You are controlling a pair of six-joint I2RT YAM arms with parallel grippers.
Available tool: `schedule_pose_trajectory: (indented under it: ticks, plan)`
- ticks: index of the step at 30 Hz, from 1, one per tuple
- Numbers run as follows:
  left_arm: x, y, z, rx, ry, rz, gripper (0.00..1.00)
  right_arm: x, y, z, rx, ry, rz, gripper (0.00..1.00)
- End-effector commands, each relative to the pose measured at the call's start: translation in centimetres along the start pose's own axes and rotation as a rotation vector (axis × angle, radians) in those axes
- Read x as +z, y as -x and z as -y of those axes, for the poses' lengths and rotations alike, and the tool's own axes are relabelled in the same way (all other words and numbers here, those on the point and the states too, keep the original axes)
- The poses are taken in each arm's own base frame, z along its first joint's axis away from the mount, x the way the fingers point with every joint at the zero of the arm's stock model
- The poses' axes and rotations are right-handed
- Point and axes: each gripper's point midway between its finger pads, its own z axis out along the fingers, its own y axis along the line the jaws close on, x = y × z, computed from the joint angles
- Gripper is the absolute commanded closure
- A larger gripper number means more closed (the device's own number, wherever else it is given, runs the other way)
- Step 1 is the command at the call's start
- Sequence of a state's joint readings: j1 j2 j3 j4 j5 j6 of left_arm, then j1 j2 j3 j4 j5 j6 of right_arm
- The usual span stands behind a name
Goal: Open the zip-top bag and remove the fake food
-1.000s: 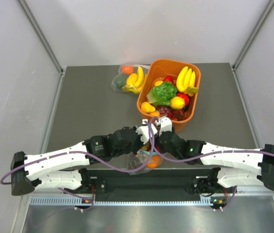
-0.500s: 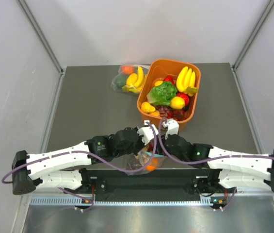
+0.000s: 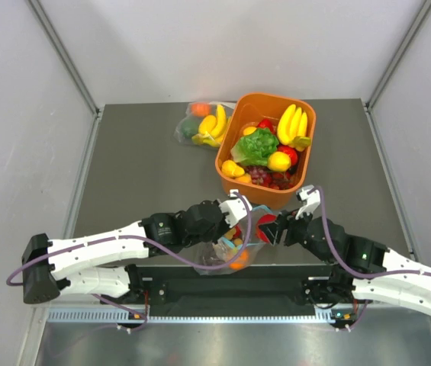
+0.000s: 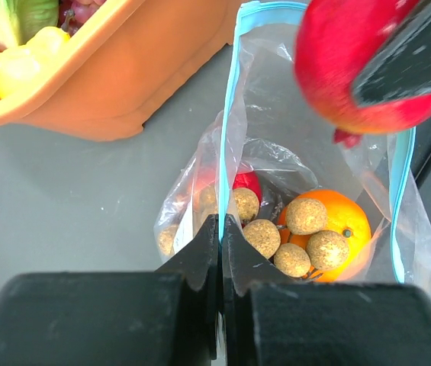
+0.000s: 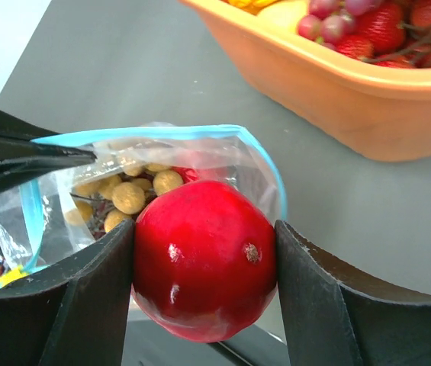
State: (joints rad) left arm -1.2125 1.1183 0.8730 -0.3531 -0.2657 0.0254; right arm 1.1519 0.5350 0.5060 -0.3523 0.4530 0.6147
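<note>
The zip-top bag [image 3: 233, 252] lies at the table's near edge, its teal mouth gaping wide. My left gripper [image 4: 221, 222] is shut on the bag's [image 4: 275, 107] left zip edge. Inside the bag are the tan longan bunch [image 4: 292, 237], the orange [image 4: 345, 224] and a small red piece [image 4: 248, 184]. My right gripper [image 5: 204, 229] is shut on the red pomegranate [image 5: 204, 263], which hangs just outside the bag's mouth [image 5: 154, 134]. In the top view the pomegranate [image 3: 268, 229] sits right of the bag, in the right gripper [image 3: 273, 229]. The longans [image 5: 128, 196] show through the plastic.
The orange basket [image 3: 265, 195] full of fake fruit, bananas and lettuce stands just beyond both grippers; its wall [image 5: 368, 84] is close ahead of the right wrist. A second clear bag with bananas [image 3: 204, 126] lies at the back, left of the basket. Enclosure walls stand on both sides.
My right gripper has drawn back out of the bag's mouth and swung to the right, carrying the red pomegranate. The left gripper has kept its pinch on the bag's edge.
</note>
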Motion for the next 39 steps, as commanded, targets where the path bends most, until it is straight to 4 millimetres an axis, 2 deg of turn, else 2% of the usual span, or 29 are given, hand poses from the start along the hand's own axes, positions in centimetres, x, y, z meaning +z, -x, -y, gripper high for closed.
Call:
schedule_pose_trajectory:
  ticks: [1, 5, 6, 8, 9, 11, 12, 14, 15, 17, 18, 19, 20, 21, 22, 24, 25, 26, 27, 28, 29, 30, 31, 32, 34, 36, 37, 38, 39]
  plan:
    - [0.1, 1.0, -0.3, -0.015, 0.021, 0.02, 1.0, -1.3, 0.7, 0.9, 0.0, -0.026, 0.022, 0.66]
    - [0.2, 1.0, -0.2, -0.013, 0.018, 0.016, 1.0, -2.3, 3.2, 1.6, -0.04, -0.08, 0.077, 0.66]
    - [0.2, 1.0, -0.2, -0.014, 0.018, 0.016, 1.0, -2.7, 4.5, 1.3, -0.055, -0.078, 0.1, 0.67]
    - [0.2, 1.0, -0.2, -0.013, 0.018, 0.018, 1.0, -2.7, 5.6, 1.2, -0.087, -0.096, 0.111, 0.69]
    - [0.2, 1.0, -0.3, -0.012, 0.019, 0.018, 1.0, -3.1, 7.2, 1.0, -0.105, -0.109, 0.139, 0.7]
    - [0.1, 1.0, -0.3, -0.01, 0.019, 0.019, 1.0, -2.6, 8.3, 0.8, -0.143, -0.136, 0.135, 0.71]
    - [0.0, 1.0, -0.4, -0.011, 0.022, 0.02, 1.0, -2.9, 10.0, 0.3, -0.161, -0.133, 0.159, 0.71]
    - [-0.2, 1.3, -0.5, -0.014, 0.024, 0.032, 1.0, -2.3, 11.6, 0.3, -0.188, -0.155, 0.165, 0.73]
    - [-0.2, 1.2, -0.5, -0.012, 0.024, 0.031, 1.0, -2.5, 13.6, -0.1, -0.207, -0.147, 0.198, 0.73]
    - [-0.4, 1.4, -0.5, -0.015, 0.024, 0.037, 1.0, -1.1, 15.4, 0.8, -0.217, -0.157, 0.183, 0.73]
    - [-0.4, 1.4, -0.5, -0.014, 0.023, 0.038, 1.0, -0.9, 17.5, 0.6, -0.224, -0.142, 0.213, 0.75]
    - [-0.5, 1.4, -0.5, -0.015, 0.023, 0.04, 1.0, 0.6, 18.5, 2.7, -0.212, -0.2, 0.198, 0.75]
    - [-0.5, 1.5, -0.5, -0.015, 0.023, 0.041, 1.0, 1.5, 18.9, 2.3, -0.221, -0.146, 0.177, 0.76]
    - [-0.5, 1.5, -0.5, -0.017, 0.021, 0.041, 1.0, 1.8, 21.1, 2.1, -0.22, -0.14, 0.215, 0.77]
    - [-0.5, 1.5, -0.6, -0.016, 0.023, 0.041, 1.0, 4.0, 21.3, 3.8, -0.218, -0.178, 0.175, 0.77]
    - [-0.6, 1.5, -0.6, -0.018, 0.024, 0.042, 1.0, 5.4, 24.4, 3.6, -0.235, -0.16, 0.214, 0.77]
    - [-0.5, 1.4, -0.5, -0.015, 0.023, 0.04, 1.0, 7.8, 24.2, 4.7, -0.231, -0.174, 0.171, 0.77]
    - [-0.6, 1.5, -0.6, -0.016, 0.024, 0.042, 1.0, 8.6, 25.2, 5.9, -0.224, -0.202, 0.175, 0.77]
    - [-0.6, 1.5, -0.6, -0.015, 0.024, 0.041, 1.0, 9.1, 27.3, 6.0, -0.226, -0.209, 0.213, 0.77]
    - [-0.6, 1.5, -0.6, -0.016, 0.023, 0.042, 1.0, 11.1, 27.1, 7.9, -0.213, -0.244, 0.181, 0.76]
    - [-0.5, 1.4, -0.5, -0.016, 0.021, 0.039, 1.0, 11.6, 28.7, 8.1, -0.208, -0.247, 0.207, 0.75]
    - [-0.6, 1.4, -0.5, -0.016, 0.02, 0.041, 1.0, 12.5, 29.1, 8.5, -0.202, -0.251, 0.213, 0.75]
    - [-0.6, 1.4, -0.5, -0.014, 0.018, 0.041, 1.0, 14.2, 28.6, 9.9, -0.191, -0.267, 0.185, 0.74]
    - [-0.6, 1.4, -0.5, -0.014, 0.02, 0.039, 1.0, 14.8, 29.7, 9.8, -0.191, -0.262, 0.214, 0.74]
    - [-0.6, 1.5, -0.5, -0.014, 0.018, 0.041, 1.0, 17.0, 29.2, 10.8, -0.178, -0.267, 0.199, 0.74]
    - [-0.6, 1.5, -0.5, -0.014, 0.016, 0.042, 1.0, 18.0, 30.2, 11.0, -0.168, -0.264, 0.231, 0.73]
    - [-0.6, 1.5, -0.5, -0.015, 0.016, 0.041, 1.0, 19.3, 29.5, 11.6, -0.159, -0.27, 0.212, 0.72]
    - [-0.6, 1.5, -0.5, -0.015, 0.016, 0.042, 1.0, 19.7, 30.3, 11.4, -0.154, -0.263, 0.228, 0.7]
    - [-0.6, 1.5, -0.5, -0.014, 0.015, 0.041, 1.0, 20.2, 30.3, 11.6, -0.15, -0.264, 0.223, 0.66]
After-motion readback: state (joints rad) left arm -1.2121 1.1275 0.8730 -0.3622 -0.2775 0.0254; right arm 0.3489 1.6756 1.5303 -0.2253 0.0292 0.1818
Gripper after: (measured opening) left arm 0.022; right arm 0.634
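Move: From the right hand, which already holds the pomegranate just clear of the zip-top bag, the orange bin's middle lies about 25 cm straight ahead and 9 cm lower. The bananas in it are some 32 cm ahead and 7 cm right; the opened bag sits about 7 cm back, 9 cm left and 13 cm below. From the left hand, still pinching the bag's rim, the bin is roughly 23 cm ahead and 9 cm right. Right hand carries the held pomegranate up and some 33 cm forward, then dips over the bin's far end. ##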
